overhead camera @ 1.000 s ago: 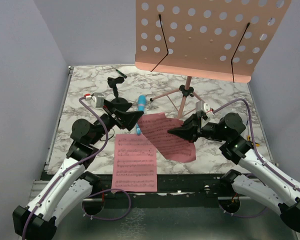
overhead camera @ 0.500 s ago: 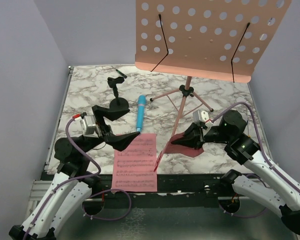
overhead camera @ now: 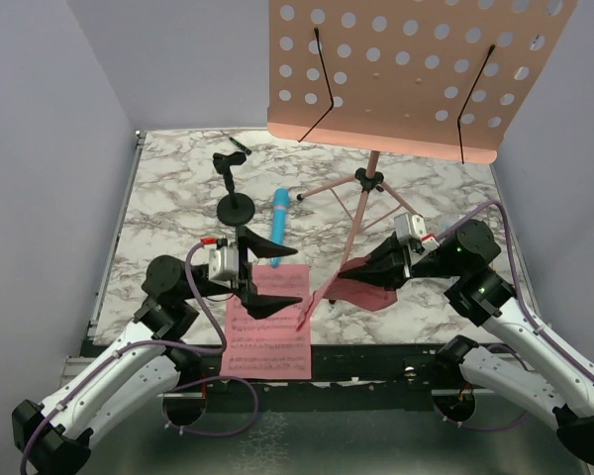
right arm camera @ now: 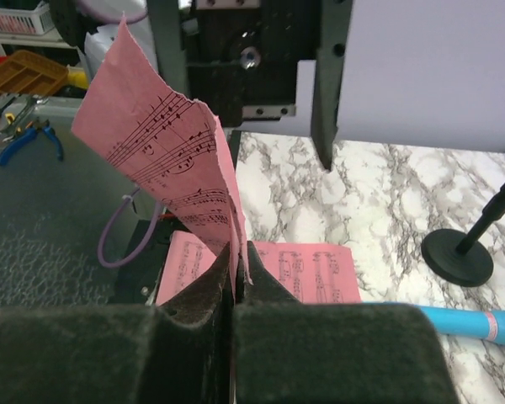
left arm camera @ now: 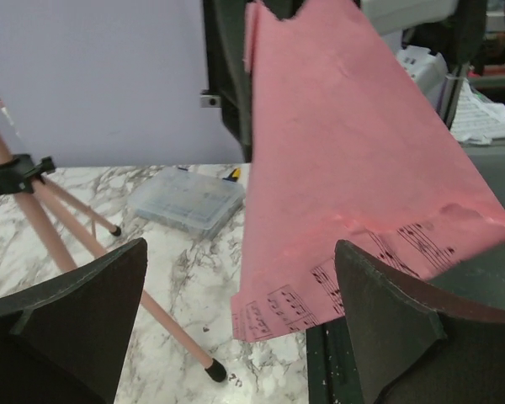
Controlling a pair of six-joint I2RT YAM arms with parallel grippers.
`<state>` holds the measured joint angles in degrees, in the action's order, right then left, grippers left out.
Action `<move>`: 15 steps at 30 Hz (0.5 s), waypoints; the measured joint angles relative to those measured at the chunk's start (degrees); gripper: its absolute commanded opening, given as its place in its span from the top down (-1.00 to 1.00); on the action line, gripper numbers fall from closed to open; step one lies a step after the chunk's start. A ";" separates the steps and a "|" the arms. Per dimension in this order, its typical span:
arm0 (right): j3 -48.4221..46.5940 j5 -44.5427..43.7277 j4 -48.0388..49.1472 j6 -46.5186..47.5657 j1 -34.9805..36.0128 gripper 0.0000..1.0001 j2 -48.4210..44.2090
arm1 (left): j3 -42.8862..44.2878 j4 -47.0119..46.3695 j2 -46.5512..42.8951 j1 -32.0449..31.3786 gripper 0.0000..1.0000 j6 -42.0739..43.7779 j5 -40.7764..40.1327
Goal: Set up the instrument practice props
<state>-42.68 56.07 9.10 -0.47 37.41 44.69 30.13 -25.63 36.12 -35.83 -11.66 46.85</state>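
The salmon-pink music stand's hole-punched desk [overhead camera: 416, 69] rises at the back on thin tripod legs [overhead camera: 361, 188]. One pink sheet-music page [overhead camera: 267, 332] lies flat at the table's near edge. My right gripper [overhead camera: 361, 277] is shut on the second page [overhead camera: 366, 294], holding it up on edge; in the right wrist view the page [right arm camera: 168, 160] rises out of the closed gripper [right arm camera: 236, 269]. My left gripper [overhead camera: 289, 277] is open above the flat page and faces the lifted page [left arm camera: 345, 151], whose lower corner hangs just beyond its fingertips [left arm camera: 429, 328]. The light-blue stick [overhead camera: 279, 223] lies left of the tripod.
A small black stand with a round base [overhead camera: 235, 203] sits left of the stick, and a dark pen-like item [overhead camera: 240, 146] lies at the back. A tripod leg [left arm camera: 109, 278] runs close to my left gripper. A clear plastic box [left arm camera: 185, 200] shows in the left wrist view.
My left arm swung from beside the blue stick to the near edge, over the flat page, and now faces right. My right gripper turned its raised page onto its edge.
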 measured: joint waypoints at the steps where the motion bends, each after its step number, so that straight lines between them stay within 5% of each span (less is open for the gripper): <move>1: -0.02 -0.28 0.63 -0.42 0.00 0.99 0.00 | -0.46 -0.02 -0.04 -1.51 -0.79 1.81 0.20; 15: 0.44 -6.78 10.43 -7.61 0.00 0.99 0.00 | -0.92 -0.02 7.28 -13.66 -0.25 13.81 -2.32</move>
<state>-42.24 49.30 19.53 -8.08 37.41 44.69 29.21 -25.65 43.40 -49.50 2.15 44.53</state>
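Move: The free end of the music sheet, held up in the right hand, hangs about 4 cm to the left hand's right, 5 cm back and 4 cm lower. From the right hand it is roughly 5 cm left, 4 cm back and 4 cm down. Counted from the left hand, the stacked sheets on the table lie 7 cm left, level fore and aft, 27 cm down; the stand's near foot is 9 cm right, 6 cm ahead and equally low. The left hand brings its open fingers to the free end of the held sheet, going some 4 cm right while also sinking and drawing back 3 to 4 cm, turning about 10 degrees clockwise and starting to narrow its fingers, still well open. Meanwhile the right hand, fingers shut on the sheet, lifts it about 3 cm and eases a little forward, tipping its left-pointing fingers up and swinging them slightly clockwise. ##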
